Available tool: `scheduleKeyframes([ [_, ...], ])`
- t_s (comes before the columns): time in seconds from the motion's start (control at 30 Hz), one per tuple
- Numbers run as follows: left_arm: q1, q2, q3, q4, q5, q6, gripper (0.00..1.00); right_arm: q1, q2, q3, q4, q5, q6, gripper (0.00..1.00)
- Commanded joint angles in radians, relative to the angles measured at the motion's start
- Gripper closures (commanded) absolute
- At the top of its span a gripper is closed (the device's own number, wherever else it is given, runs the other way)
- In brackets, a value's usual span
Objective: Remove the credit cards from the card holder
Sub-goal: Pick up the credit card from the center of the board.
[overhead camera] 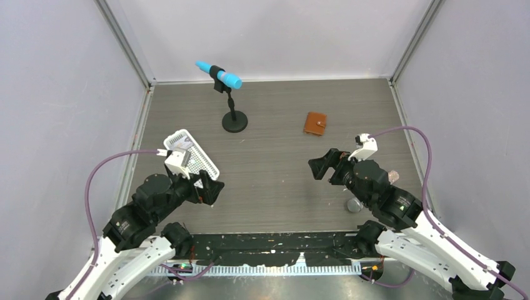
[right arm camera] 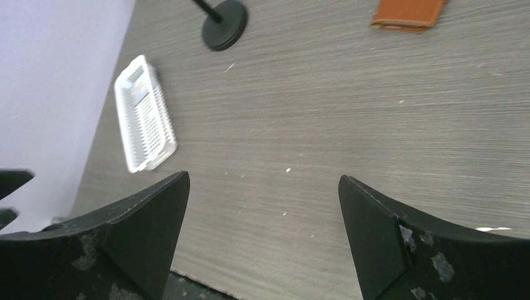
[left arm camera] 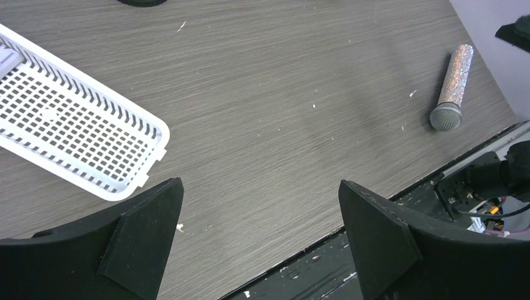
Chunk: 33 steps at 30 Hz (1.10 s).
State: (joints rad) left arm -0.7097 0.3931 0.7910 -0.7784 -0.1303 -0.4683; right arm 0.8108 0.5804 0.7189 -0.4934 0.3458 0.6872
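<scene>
The card holder (overhead camera: 315,123) is a small tan-brown leather wallet lying folded shut on the grey table, right of centre toward the back. In the right wrist view the card holder (right arm camera: 409,14) sits at the top edge, far ahead of the fingers. The credit cards are hidden; none shows outside it. My right gripper (overhead camera: 322,165) hovers open, nearer than the holder and slightly to its right, nothing between its jaws (right arm camera: 263,177). My left gripper (overhead camera: 211,187) is open and empty over the near left of the table (left arm camera: 260,182).
A white perforated tray (overhead camera: 190,153) (left arm camera: 69,134) (right arm camera: 145,122) lies beside the left gripper. A blue microphone (overhead camera: 220,75) stands on a black round-based stand (overhead camera: 234,122) at the back. A silver glitter microphone (left arm camera: 453,84) lies near the right arm. Grey walls enclose three sides.
</scene>
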Motion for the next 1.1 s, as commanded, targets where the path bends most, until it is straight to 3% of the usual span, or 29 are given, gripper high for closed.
scheduleKeyframes([
  [0.0,-0.004,-0.037,-0.036,0.015,-0.005,0.068,0.0,0.003,0.032,-0.019,0.08,0.199,-0.076,0.02],
  [0.13,-0.005,-0.053,-0.062,0.043,0.004,0.07,0.0,-0.047,0.154,0.008,0.12,0.237,-0.155,0.01],
  [0.27,-0.004,-0.036,-0.053,0.037,0.009,0.084,0.0,-0.267,0.294,0.025,0.201,-0.028,-0.193,0.03],
  [0.5,-0.004,-0.036,-0.053,0.036,0.036,0.089,0.0,-0.525,0.528,0.035,0.406,-0.31,-0.2,0.28],
  [0.7,-0.004,-0.036,-0.06,0.047,0.047,0.093,0.0,-0.597,0.716,0.078,0.54,-0.451,-0.155,0.37],
  [1.07,-0.004,-0.011,-0.053,0.04,0.051,0.102,0.0,-0.706,1.008,0.135,0.748,-0.52,-0.067,0.43],
])
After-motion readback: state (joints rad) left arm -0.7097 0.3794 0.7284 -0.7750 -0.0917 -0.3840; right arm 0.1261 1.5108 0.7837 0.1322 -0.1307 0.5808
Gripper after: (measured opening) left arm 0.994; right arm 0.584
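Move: The brown card holder lies about 28 cm ahead of the right hand, roughly 5 cm to its right and some 22 cm below. The black round foot of the mic stand is level with the holder, about 37 cm to the left of it. The glittery microphone lies about 25 cm to the right hand's right, level with it. From the left hand the holder is about 33 cm ahead and 39 cm right. Forward and down in one fast sweep, the right hand goes about 20 cm out and 14 cm down towards the card holder, drifting rightward. Its empty fingers narrow from wide open to a little over half as the wrist tips down some 15 degrees and turns clockwise, stopping short of the holder, without touching it. The left hand merely sinks a couple of centimetres, staying open. ##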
